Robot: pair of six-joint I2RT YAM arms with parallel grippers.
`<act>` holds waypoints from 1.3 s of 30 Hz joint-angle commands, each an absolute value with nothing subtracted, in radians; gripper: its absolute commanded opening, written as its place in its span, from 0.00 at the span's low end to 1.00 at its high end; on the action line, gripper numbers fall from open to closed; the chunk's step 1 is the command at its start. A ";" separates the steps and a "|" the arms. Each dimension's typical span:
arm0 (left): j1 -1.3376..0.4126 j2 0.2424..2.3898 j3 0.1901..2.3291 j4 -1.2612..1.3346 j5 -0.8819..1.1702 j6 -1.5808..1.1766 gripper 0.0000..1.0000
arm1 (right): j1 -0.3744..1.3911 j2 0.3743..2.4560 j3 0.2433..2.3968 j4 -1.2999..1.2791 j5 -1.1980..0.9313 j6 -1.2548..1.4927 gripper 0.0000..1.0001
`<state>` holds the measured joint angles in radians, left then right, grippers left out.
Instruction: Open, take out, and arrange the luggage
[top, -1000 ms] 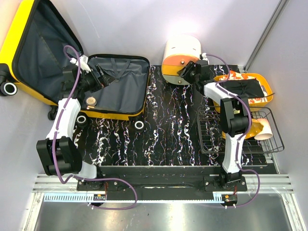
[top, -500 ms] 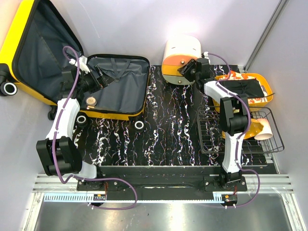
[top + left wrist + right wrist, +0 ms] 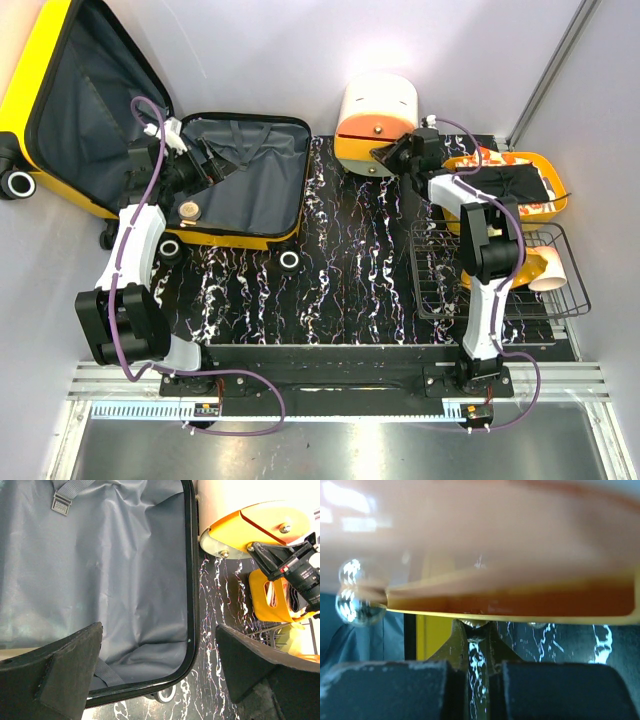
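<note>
The luggage (image 3: pixel 250 185), a yellow hard-shell suitcase, lies open at the left with its grey lining (image 3: pixel 100 565) bare. Its lid (image 3: pixel 80 100) leans up at the far left. My left gripper (image 3: pixel 215 160) hovers over the open base. It is open (image 3: pixel 159 630) with nothing between the fingers. A small cream-and-orange case (image 3: pixel 375 110) stands at the back centre. My right gripper (image 3: pixel 388 152) is against its orange band (image 3: pixel 510 600). The jaws (image 3: pixel 476 630) are pinched on a small silvery stud (image 3: pixel 476 625) on that band.
A small round tan object (image 3: pixel 190 210) lies at the near left corner of the suitcase base. At the right stand a yellow basket (image 3: pixel 548 208) holding black cloth, a black wire rack (image 3: pixel 440 280) and a white cup (image 3: pixel 553 268). The table top (image 3: pixel 350 270) is black marbled.
My right gripper has closed from half open onto the stud of the cream-and-orange case. The left arm has not moved.
</note>
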<state>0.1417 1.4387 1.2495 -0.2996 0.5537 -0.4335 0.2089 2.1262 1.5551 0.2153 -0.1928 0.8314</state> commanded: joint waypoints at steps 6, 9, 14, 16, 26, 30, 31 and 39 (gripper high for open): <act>0.150 1.396 1.201 -0.249 0.568 -0.436 0.99 | 0.216 1.915 1.341 0.227 -0.333 0.825 0.00; 0.149 1.385 1.183 -0.247 0.569 -0.431 0.99 | 0.222 1.870 1.283 0.230 -0.356 0.819 0.01; 0.150 1.370 1.163 -0.250 0.572 -0.420 0.99 | 0.224 1.841 1.246 0.219 -0.368 0.801 0.21; 0.150 1.368 1.164 -0.258 0.572 -0.408 0.99 | 0.224 1.839 1.250 0.213 -0.379 0.795 0.40; 0.150 1.440 1.429 -0.712 0.464 0.035 0.99 | 0.222 1.712 1.281 0.014 -0.371 0.534 0.86; 0.159 1.555 1.584 -0.925 0.359 0.194 0.99 | 0.215 1.643 1.267 -0.174 -0.471 0.246 0.93; 0.169 1.596 1.601 -0.960 0.354 0.239 0.99 | 0.213 1.613 1.263 -0.205 -0.521 0.107 0.96; 0.193 1.787 1.736 -1.160 0.339 0.399 0.99 | 0.215 1.500 1.201 -0.397 -0.758 -0.395 1.00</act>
<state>0.1822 1.7252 1.6600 -1.0164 0.3885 0.2672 0.2150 1.5387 1.2148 -0.2543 -0.5945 -0.0570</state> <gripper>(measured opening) 0.988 0.994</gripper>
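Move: My right fingers are already shut on the knob of the slightly open middle drawer. The drawer cabinet's middle is some 12 cm ahead, the yellow basket about 35 cm right and level, the wire rack about 32 cm right and 25 cm nearer. From my open left hand the gold-capped bottle lies roughly 2 cm ahead, 7 cm left and 20 cm down in the suitcase, with the round jar 5 cm left of it and 4 cm farther out. I pull the knob straight back about 8 cm with my right hand, open my fingers and let go, then draw back about 11 cm more, rising and turning counter-clockwise away from the cabinet. Meanwhile my left hand, staying wide open, first sinks a little, then swings left and down towards the bottle, rolling its left side up and tipping its fingers further down. ##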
